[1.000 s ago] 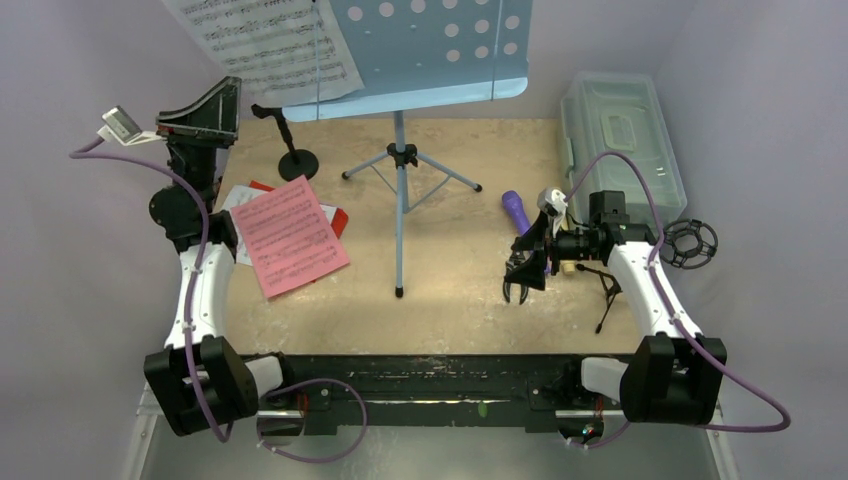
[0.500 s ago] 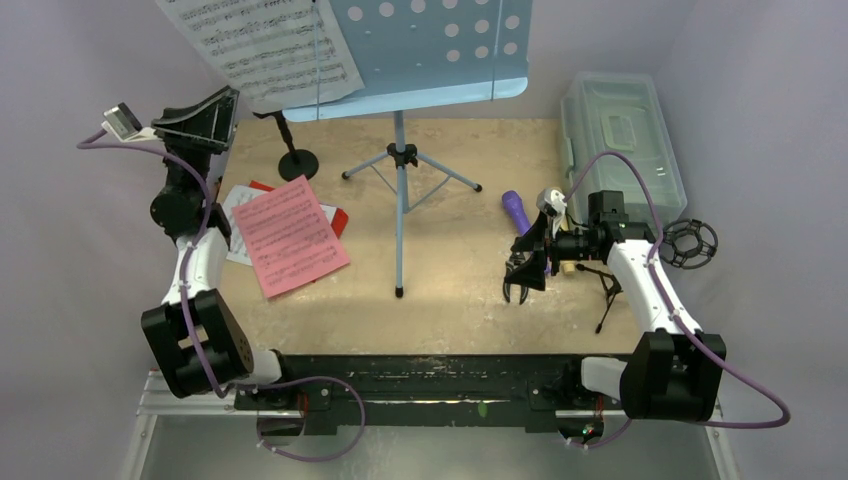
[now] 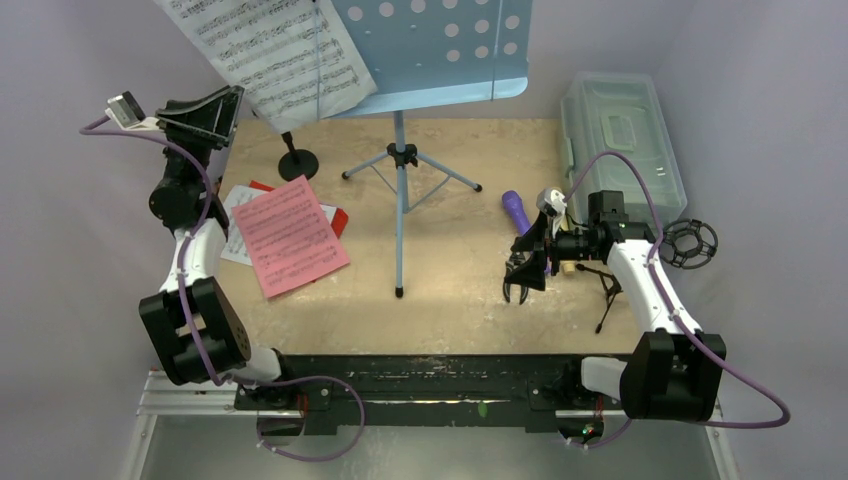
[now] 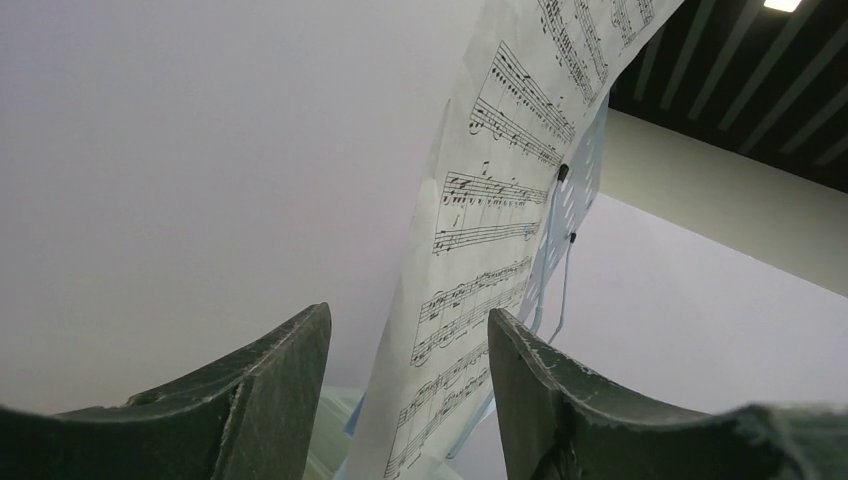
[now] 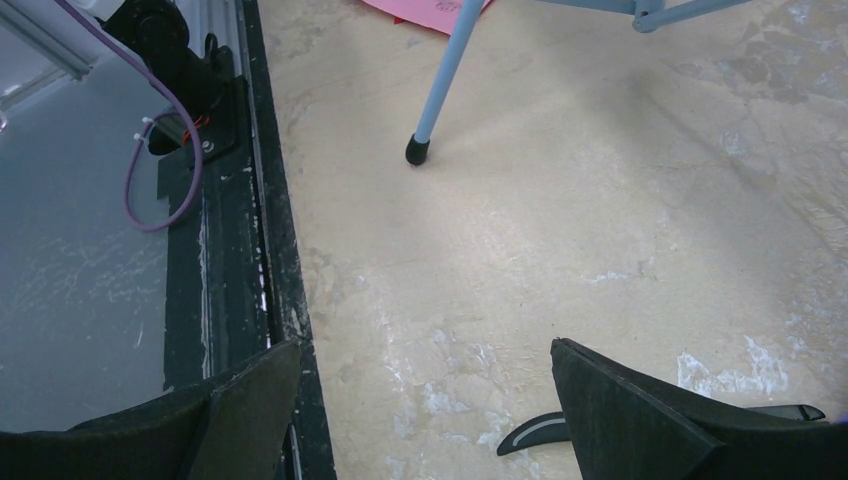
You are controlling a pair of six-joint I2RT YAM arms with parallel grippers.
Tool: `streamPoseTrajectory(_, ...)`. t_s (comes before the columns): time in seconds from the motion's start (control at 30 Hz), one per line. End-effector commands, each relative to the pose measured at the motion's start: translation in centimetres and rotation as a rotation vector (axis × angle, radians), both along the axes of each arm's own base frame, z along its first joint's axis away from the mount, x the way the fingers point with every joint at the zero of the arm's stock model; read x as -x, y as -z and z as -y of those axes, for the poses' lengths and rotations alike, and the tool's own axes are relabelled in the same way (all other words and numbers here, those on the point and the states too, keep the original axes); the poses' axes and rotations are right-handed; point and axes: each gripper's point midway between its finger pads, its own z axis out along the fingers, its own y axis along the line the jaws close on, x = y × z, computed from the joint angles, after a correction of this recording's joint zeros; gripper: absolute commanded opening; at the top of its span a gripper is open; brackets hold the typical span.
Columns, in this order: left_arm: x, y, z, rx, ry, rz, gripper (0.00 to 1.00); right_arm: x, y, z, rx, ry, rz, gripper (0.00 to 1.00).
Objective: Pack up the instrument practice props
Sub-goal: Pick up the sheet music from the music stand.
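A white sheet-music page (image 3: 275, 55) leans on the light-blue perforated music desk (image 3: 440, 45), whose tripod legs (image 3: 400, 160) stand mid-table. My left gripper (image 3: 212, 112) is raised at the page's lower left edge. In the left wrist view the page (image 4: 480, 220) runs down between the fingers of the open left gripper (image 4: 408, 310), and neither finger presses on it. A pink page (image 3: 290, 235) lies on the table over white and red ones. The purple microphone (image 3: 516, 212) lies beside my right gripper (image 3: 520, 285), which hangs open and empty (image 5: 425, 345). The black mic tripod (image 3: 605, 290) lies under the right arm.
A black round-base pole (image 3: 297, 160) stands behind the pink page. The translucent box (image 3: 625, 140) sits shut at the back right, with a black round shock mount (image 3: 690, 243) near it. One stand leg (image 5: 445, 70) ends in a black foot ahead of the right gripper.
My left arm has turned its gripper a little at the white page's edge, jaws narrower. The page has shifted right and down on the desk. The right arm is still.
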Motion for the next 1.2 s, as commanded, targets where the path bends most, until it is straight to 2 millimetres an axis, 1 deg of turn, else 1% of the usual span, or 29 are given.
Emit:
streamPoseTrajectory(0.0, 3.6, -2.7, 1.4, -0.082, 0.014, 0.200, 0.55, -0.6, -1.1, -0.2, -0.013, -0.016, 0.043, 0.99)
streamPoseTrajectory(0.03, 3.6, -2.7, 1.4, -0.080, 0.013, 0.198, 0.53, -0.6, -1.1, -0.2, -0.013, -0.016, 0.042, 0.99)
streamPoseTrajectory(0.13, 3.6, -2.6, 1.5, -0.081, 0.017, 0.198, 0.41, -0.6, -1.1, -0.2, -0.013, -0.016, 0.042, 0.99)
streamPoseTrajectory(0.2, 3.6, -2.7, 1.5, -0.081, 0.019, 0.202, 0.41, -0.6, -1.1, -0.2, -0.013, -0.016, 0.041, 0.99)
streamPoseTrajectory(0.27, 3.7, -2.7, 1.5, -0.081, 0.023, 0.208, 0.43, -0.6, -1.0, -0.2, -0.013, -0.016, 0.041, 0.99)
streamPoseTrajectory(0.37, 3.8, -2.8, 1.9, -0.084, 0.039, 0.219, 0.43, -0.6, -1.0, -0.2, -0.013, -0.016, 0.039, 0.99)
streamPoseTrajectory(0.47, 3.8, -2.8, 2.4, -0.086, 0.053, 0.227, 0.41, -0.6, -1.0, -0.2, -0.013, -0.016, 0.039, 0.99)
streamPoseTrajectory(0.5, 3.9, -2.7, 2.4, -0.086, 0.054, 0.230, 0.39, -0.6, -1.0, -0.2, -0.014, -0.016, 0.038, 0.99)
streamPoseTrajectory(0.6, 4.0, -2.6, 2.6, -0.087, 0.062, 0.236, 0.24, -0.6, -0.9, -0.2, -0.013, -0.016, 0.037, 0.99)
streamPoseTrajectory(0.67, 4.1, -2.6, 2.6, -0.086, 0.064, 0.241, 0.17, -0.6, -0.9, -0.2, -0.012, -0.016, 0.038, 0.99)
streamPoseTrajectory(0.77, 4.2, -2.7, 2.5, -0.080, 0.063, 0.249, 0.00, -0.7, -0.9, -0.2, -0.012, -0.016, 0.036, 0.99)
streamPoseTrajectory(0.87, 4.3, -2.7, 2.2, -0.057, 0.054, 0.251, 0.00, -0.7, -0.9, -0.2, -0.012, -0.016, 0.039, 0.99)
streamPoseTrajectory(1.0, 4.1, -2.0, 1.1, 0.000, 0.023, 0.236, 0.00, -0.7, -0.9, -0.2, -0.011, -0.016, 0.039, 0.99)
streamPoseTrajectory(1.07, 3.9, -1.6, 0.1, 0.045, 0.002, 0.219, 0.00, -0.7, -0.9, -0.2, -0.011, -0.015, 0.039, 0.99)
streamPoseTrajectory(1.17, 3.5, -0.3, -1.8, 0.131, -0.039, 0.183, 0.00, -0.7, -0.9, -0.1, -0.010, -0.015, 0.039, 0.99)
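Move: The left hand already has the lower left edge of the white sheet music between its open fingers; the sheet's middle is about 6 cm ahead, 5 cm right and 6 cm above. The music stand's blue desk centres some 25 cm right, 8 cm ahead and 5 cm higher, and the pink sheet lies on the table roughly 7 cm back, 2 cm right and 48 cm below. From the right hand, the white sheet is about 18 cm ahead, 37 cm left and 38 cm up. The left fingers shut, pinching the sheet music's edge, then draw it about 2 cm left and slightly down. ##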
